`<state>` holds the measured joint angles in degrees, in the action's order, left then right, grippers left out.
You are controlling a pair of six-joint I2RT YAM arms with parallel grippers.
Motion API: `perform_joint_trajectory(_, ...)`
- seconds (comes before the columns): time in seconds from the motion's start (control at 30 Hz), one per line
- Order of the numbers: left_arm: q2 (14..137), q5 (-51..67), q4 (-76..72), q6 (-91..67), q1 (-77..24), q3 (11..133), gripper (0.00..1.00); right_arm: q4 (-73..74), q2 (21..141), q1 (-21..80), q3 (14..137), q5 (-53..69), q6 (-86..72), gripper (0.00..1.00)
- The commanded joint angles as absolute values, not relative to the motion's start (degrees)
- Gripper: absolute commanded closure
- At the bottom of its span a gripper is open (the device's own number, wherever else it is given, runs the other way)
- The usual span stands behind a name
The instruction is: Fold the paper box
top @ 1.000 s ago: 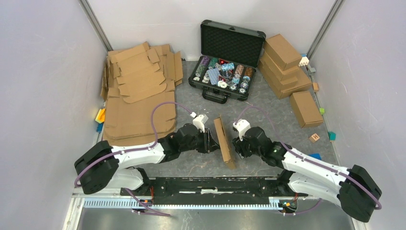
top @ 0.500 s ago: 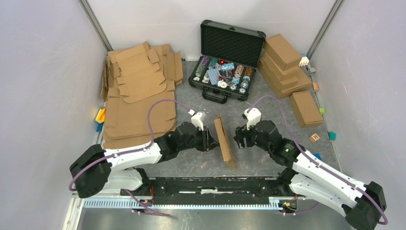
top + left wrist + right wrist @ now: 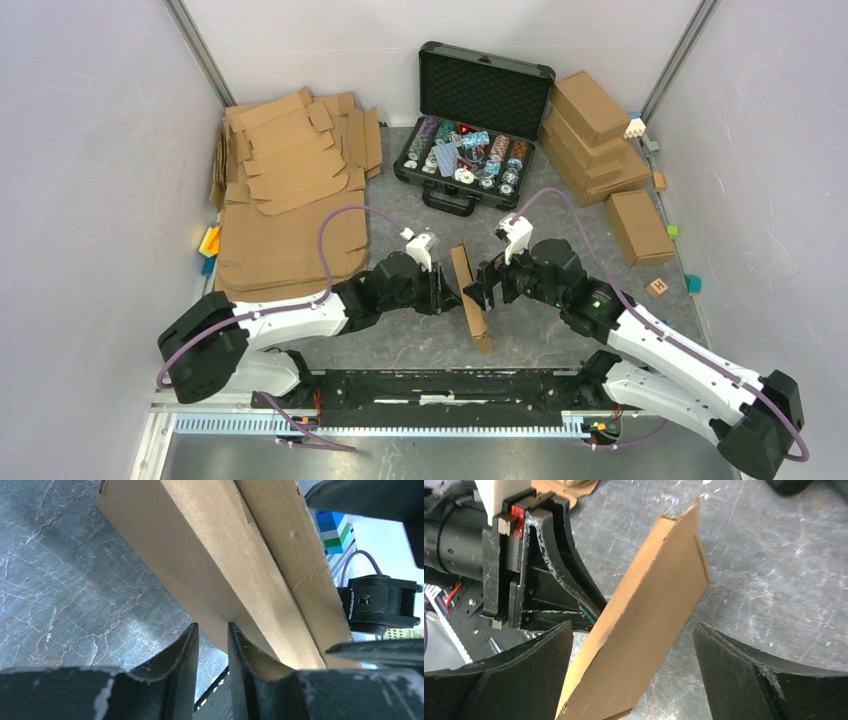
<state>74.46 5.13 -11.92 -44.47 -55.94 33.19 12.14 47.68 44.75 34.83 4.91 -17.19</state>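
Note:
The paper box (image 3: 470, 295) is not yet folded shut and stands on one long edge in the middle of the table, leaning slightly. My left gripper (image 3: 445, 293) rests against its left face. In the left wrist view the box (image 3: 240, 560) fills the top, and the left gripper (image 3: 212, 627) has its jaws a narrow gap apart with the box's lower edge, floor and the black table edge showing between them. My right gripper (image 3: 485, 290) is wide open on the box's right side. In the right wrist view the box's end (image 3: 649, 615) stands between the spread fingers (image 3: 744, 680) and touches neither.
A pile of flat cardboard blanks (image 3: 290, 190) covers the back left. An open black case of poker chips (image 3: 470, 140) sits at the back centre. Finished brown boxes (image 3: 595, 135) are stacked at the back right, with one more box (image 3: 638, 226) and small blocks (image 3: 657, 288) nearby.
My right gripper drew back from the box, opened wide, then came in again round the box's end. The left gripper stayed against the box, which shifted slightly.

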Motion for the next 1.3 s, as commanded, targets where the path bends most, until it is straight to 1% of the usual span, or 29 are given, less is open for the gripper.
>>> perform_joint_trajectory(0.0,74.96,7.05,-16.59,-42.8,-55.72,35.38,0.66,14.37,51.25,44.69,39.71,9.88,-18.01,0.03)
perform_joint_trajectory(0.1,75.6,8.43,-18.93,-43.15,-55.74,35.35,0.66,17.07,51.56,45.88,40.77,7.37,-17.92,0.02)
perform_joint_trajectory(0.27,77.44,9.99,-20.98,-43.44,-55.87,36.19,0.67,22.78,53.4,51.31,43.28,-1.59,-17.96,0.02)
perform_joint_trajectory(0.37,77.38,9.5,-21.26,-43.59,-55.88,35.93,0.67,26.82,55.82,53.89,44.61,-6.51,-17.07,0.04)
perform_joint_trajectory(0.43,77.19,9.27,-21.2,-43.52,-55.89,35.7,0.67,28.71,57.01,55.05,44.89,-8.69,-16.86,0.08)
perform_joint_trajectory(0.5,76.97,9.1,-20.79,-43.35,-55.9,35.67,0.67,29.06,57.25,55.59,44.19,-8.99,-16.74,0.13)
perform_joint_trajectory(0.63,76.05,7.91,-18.62,-42.37,-55.81,35.88,0.67,30.12,56.78,55.9,43.59,-9.67,-16.16,0.36)
perform_joint_trajectory(0.73,73.42,6.35,-14.61,-40.86,-54.83,36.0,0.66,32.29,56.4,55.99,43.68,-11.25,-15.11,0.44)
perform_joint_trajectory(0.8,70.61,6.48,-12.56,-39.92,-53.24,35.5,0.65,33.28,55.21,55.96,43.56,-11.49,-14.29,0.52)
perform_joint_trajectory(0.97,62.59,7.2,-4.51,-34.72,-47.77,36.24,0.58,33.02,52.15,55.99,42.57,-4.53,-9.67,0.59)
perform_joint_trajectory(1.03,59.9,8.39,-2.37,-32.4,-45.61,36.77,0.52,32.93,51.64,55.94,42.21,-2.73,-8.62,0.6)
perform_joint_trajectory(1.17,54.97,6.82,2.92,-26.41,-43.32,37.94,0.34,32.75,52.17,55.99,41.93,-1.49,-7.76,0.62)
perform_joint_trajectory(1.27,54.64,4.18,5.57,-20.36,-42.85,39.9,0.28,31.76,53.13,55.98,41.84,-0.33,-7.04,0.63)
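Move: The paper box stands on its long edge between the hands. Its middle is about 3 cm to the left of the right hand's point, 1 cm back and 9 cm below; from the left hand it lies about 4 cm to the right, level fore and aft, and 3 cm lower. The chip case sits roughly 27 cm ahead of the right hand, 3 cm left and 13 cm down. The right fingers close from wide open onto the box's two broad faces in its nearer half, the hand easing back and down, about 4 cm each, its left side dipping some 20 degrees. The left fingertips, already at the left face, bear about 2 cm rightward, pause, then come away up, left and forward, about 12 cm, opening. ##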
